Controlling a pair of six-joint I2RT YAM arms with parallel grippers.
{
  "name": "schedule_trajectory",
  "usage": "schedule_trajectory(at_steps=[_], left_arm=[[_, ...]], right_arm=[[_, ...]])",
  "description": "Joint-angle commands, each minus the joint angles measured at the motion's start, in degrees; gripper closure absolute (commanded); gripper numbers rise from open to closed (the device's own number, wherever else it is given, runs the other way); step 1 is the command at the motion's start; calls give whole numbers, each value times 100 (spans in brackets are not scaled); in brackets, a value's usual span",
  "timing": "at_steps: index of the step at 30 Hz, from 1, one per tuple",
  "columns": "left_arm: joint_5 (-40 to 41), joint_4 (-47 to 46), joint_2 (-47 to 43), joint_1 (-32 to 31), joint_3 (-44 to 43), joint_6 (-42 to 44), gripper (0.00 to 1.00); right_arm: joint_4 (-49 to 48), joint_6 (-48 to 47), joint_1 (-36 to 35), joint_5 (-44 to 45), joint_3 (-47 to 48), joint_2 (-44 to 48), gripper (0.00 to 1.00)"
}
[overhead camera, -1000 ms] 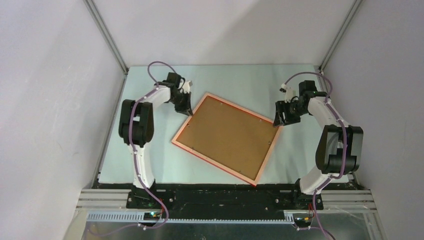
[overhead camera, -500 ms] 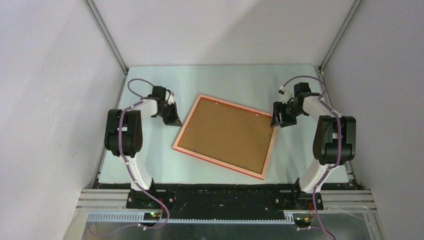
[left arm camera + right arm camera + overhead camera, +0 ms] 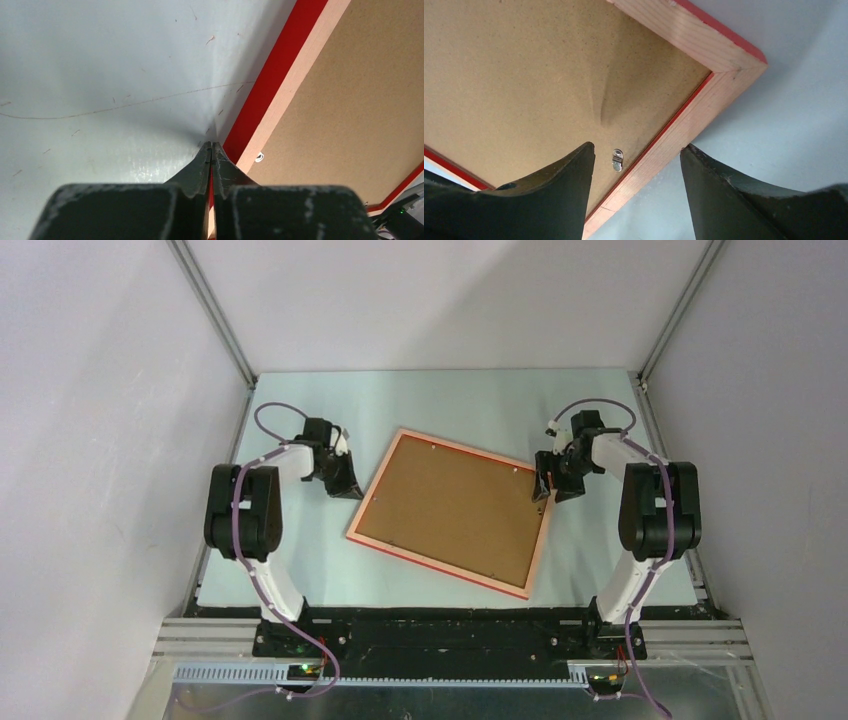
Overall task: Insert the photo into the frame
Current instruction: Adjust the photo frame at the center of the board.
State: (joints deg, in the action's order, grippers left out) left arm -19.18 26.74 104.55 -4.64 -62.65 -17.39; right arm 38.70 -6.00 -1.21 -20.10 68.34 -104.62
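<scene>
The frame (image 3: 437,566) lies face down in the middle of the table, its pale orange-pink back up, with the brown backing board (image 3: 455,510) inside it. The photo is hidden. My left gripper (image 3: 349,489) is shut with nothing in it. Its tips (image 3: 211,145) rest low on the table against the frame's red left edge (image 3: 270,75). My right gripper (image 3: 547,494) is open near the frame's far right corner. In the right wrist view it (image 3: 638,147) straddles the frame's right rail (image 3: 674,135), with one finger over the backing board (image 3: 524,65) and the other over the table.
A small metal turn clip (image 3: 617,159) sits on the backing board beside the right rail, and another (image 3: 259,157) by the left rail. Grey walls and aluminium posts enclose the table on three sides. The arm bases stand at the near edge.
My left gripper moved along the frame's left edge toward the near side. The frame turned slightly. My right gripper moved left over the right rail and opened a little wider.
</scene>
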Motion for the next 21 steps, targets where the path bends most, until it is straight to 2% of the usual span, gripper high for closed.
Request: schedule_trajectory(at_steps=[1,10,15,21], left_arm=[[-50,118,-273,-36,131,350,93],[-706,486,-387,-316,294,1290,77],[-1180,925,-346,-510,342,1796,74],[-1169,1022,-510,-572,430,1943,73]], right_arm=[[11,46,-53,85,-70,-32,33],[-23,-29,-47,-283,265,-503,36],[108,-188,-60,-413,806,-807,35],[307,-570,-32,-336,988,-853,33]])
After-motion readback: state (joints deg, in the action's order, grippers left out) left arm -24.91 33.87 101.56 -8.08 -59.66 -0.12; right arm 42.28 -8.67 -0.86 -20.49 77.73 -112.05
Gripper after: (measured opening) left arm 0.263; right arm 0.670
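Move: The photo frame lies back-up, slanted between the hands. From the shut left fingers, at its left rim, the frame's middle is about 20 cm to the right and 4 cm back; the far left corner is some 14 cm ahead and 9 cm to the right. From the open right hand, straddling the right rim, the frame's middle is about 19 cm left and 4 cm back, and the far right corner roughly 5 cm straight ahead, all slightly below the fingers. The left hand draws back about 5 cm and drifts a little right, staying low against the outer side of the frame's left rim, while it turns some 20 degrees clockwise and its shut fingers part to about a quarter. The right hand, still wide open with its right finger at the outer side of the right rim, first sinks slightly and then goes forward about 3 cm, carrying that end of the frame outward to square it up. ##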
